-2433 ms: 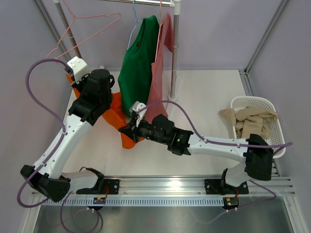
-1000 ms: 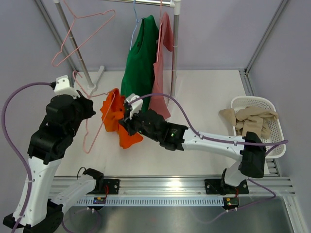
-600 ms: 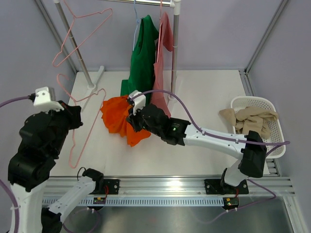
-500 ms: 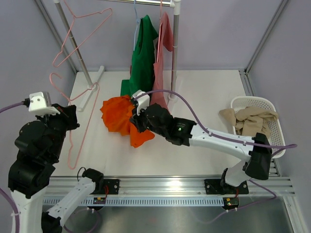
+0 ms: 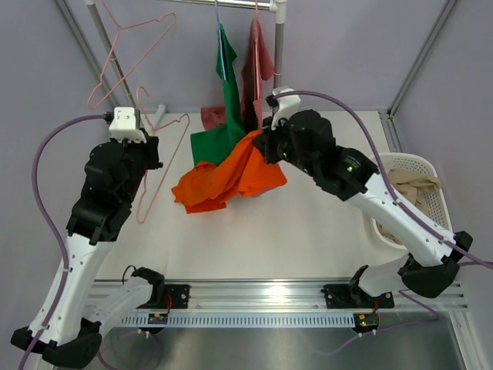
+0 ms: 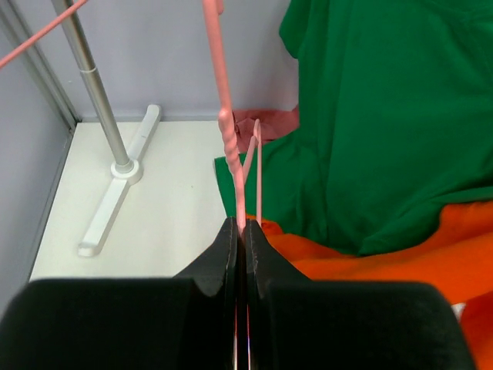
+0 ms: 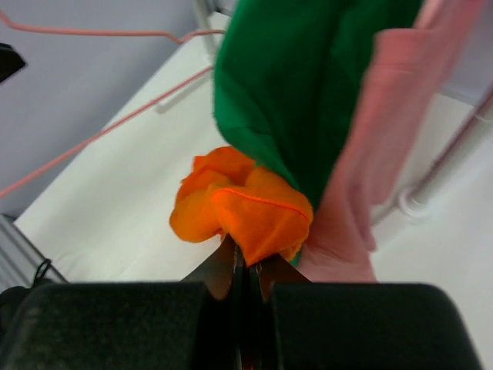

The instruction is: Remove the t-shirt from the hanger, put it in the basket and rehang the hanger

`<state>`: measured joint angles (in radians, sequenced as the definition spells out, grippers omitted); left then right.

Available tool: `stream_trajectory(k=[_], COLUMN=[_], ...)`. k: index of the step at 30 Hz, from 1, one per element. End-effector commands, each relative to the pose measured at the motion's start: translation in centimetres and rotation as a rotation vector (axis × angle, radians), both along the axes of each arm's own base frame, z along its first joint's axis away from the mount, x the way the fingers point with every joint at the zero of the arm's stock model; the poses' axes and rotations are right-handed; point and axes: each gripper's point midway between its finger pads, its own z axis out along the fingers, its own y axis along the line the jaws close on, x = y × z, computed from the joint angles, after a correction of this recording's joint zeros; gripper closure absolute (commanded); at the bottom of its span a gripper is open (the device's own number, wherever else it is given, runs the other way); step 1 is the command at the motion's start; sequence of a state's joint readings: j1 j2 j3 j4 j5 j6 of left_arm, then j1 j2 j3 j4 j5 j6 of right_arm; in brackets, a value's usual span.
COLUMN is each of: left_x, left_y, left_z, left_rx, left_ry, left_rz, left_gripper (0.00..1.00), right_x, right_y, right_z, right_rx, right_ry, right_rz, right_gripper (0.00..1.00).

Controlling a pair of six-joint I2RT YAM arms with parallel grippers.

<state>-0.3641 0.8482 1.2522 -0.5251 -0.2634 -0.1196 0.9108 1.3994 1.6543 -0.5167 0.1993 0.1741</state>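
The orange t-shirt (image 5: 229, 178) hangs bunched from my right gripper (image 5: 260, 146), which is shut on its top fold, held up beside the rack; the cloth also shows in the right wrist view (image 7: 248, 206) at that gripper (image 7: 248, 258). My left gripper (image 5: 148, 146) is shut on the thin pink wire hanger (image 5: 164, 166), to the left of the t-shirt. The hanger looks bare and apart from the cloth. In the left wrist view the hanger wire (image 6: 231, 146) rises from my shut left gripper (image 6: 240, 231), with orange cloth (image 6: 431, 262) at lower right.
A green shirt (image 5: 228, 85) and a pink shirt (image 5: 259, 58) hang on the rack just behind the orange one. A second pink hanger (image 5: 131, 46) hangs at the upper left. The rack's foot (image 6: 115, 185) lies at the left. A white basket (image 5: 389, 163) of beige cloth stands on the right.
My right gripper has lifted the orange t-shirt up and to the right, toward the rack. My left arm has swung the hanger back and to the right, apart from the shirt.
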Motion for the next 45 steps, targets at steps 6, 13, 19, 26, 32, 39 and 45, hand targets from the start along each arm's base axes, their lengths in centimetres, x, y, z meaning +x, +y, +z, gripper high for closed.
stream_trajectory(k=[6,13,19,26,32,39,45], left_x=[2.4,6.2,9.8,13.1,14.3,15.1,17.1], left_y=[0.4,-1.4,-1.5,0.2,-0.1,0.0,-0.5], left_z=[10.3,12.6,14.0,15.2,16.5,18.2,19.9], left_rx=[-0.005,0.024,0.063,0.028,0.019,0.037,0.041], left_ry=[-0.315,-0.401,-0.427,-0.493,-0.560,-0.635,-0.672], left_rz=[0.007,-0.089,-0.090,-0.026,-0.029,-0.012,-0.022], left_gripper=[1.00,1.00,1.00,1.00,1.00,1.00,1.00], right_x=[-0.5,3.6,6.0,6.7,5.6,1.8,-0.9], right_y=[-10.3,-15.9,-21.6,-28.0,-32.5,-38.2,-41.0], right_z=[12.8,17.7,21.3,24.1,27.7,32.1,33.0], right_rx=[0.054,-0.003,-0.002,-0.045,-0.101,-0.124,-0.172], right_ry=[-0.244,-0.349,-0.421,-0.535,-0.665,-0.814,-0.861], right_rz=[-0.204,-0.401,-0.561,-0.774,-0.975,-1.192,-1.304], right_gripper=[1.00,1.00,1.00,1.00,1.00,1.00,1.00])
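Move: The left gripper holds the emptied pink hanger. The rail lies about 30 cm ahead of that gripper and 28 cm above it. The first empty hanger is 27 cm ahead, 7 cm left and 22 cm up, the green t-shirt 22 cm ahead, 20 cm right and slightly higher. The right gripper holds the orange t-shirt. Its basket is roughly 49 cm right, 2 cm ahead, 34 cm below; the green shirt is 20 cm ahead, 11 cm left, 3 cm up. Swing the right gripper some 40 cm right and 30 cm up, keeping the orange t-shirt pinched, and turn it about 70 degrees clockwise while tipping the fingers up, so the shirt comes high by the basket's near-left side. Meanwhile carry the pink hanger forward and up towards the rail, roughly 17 and 15 cm, tilting the left fingers up 30 degrees, both grips shut. ##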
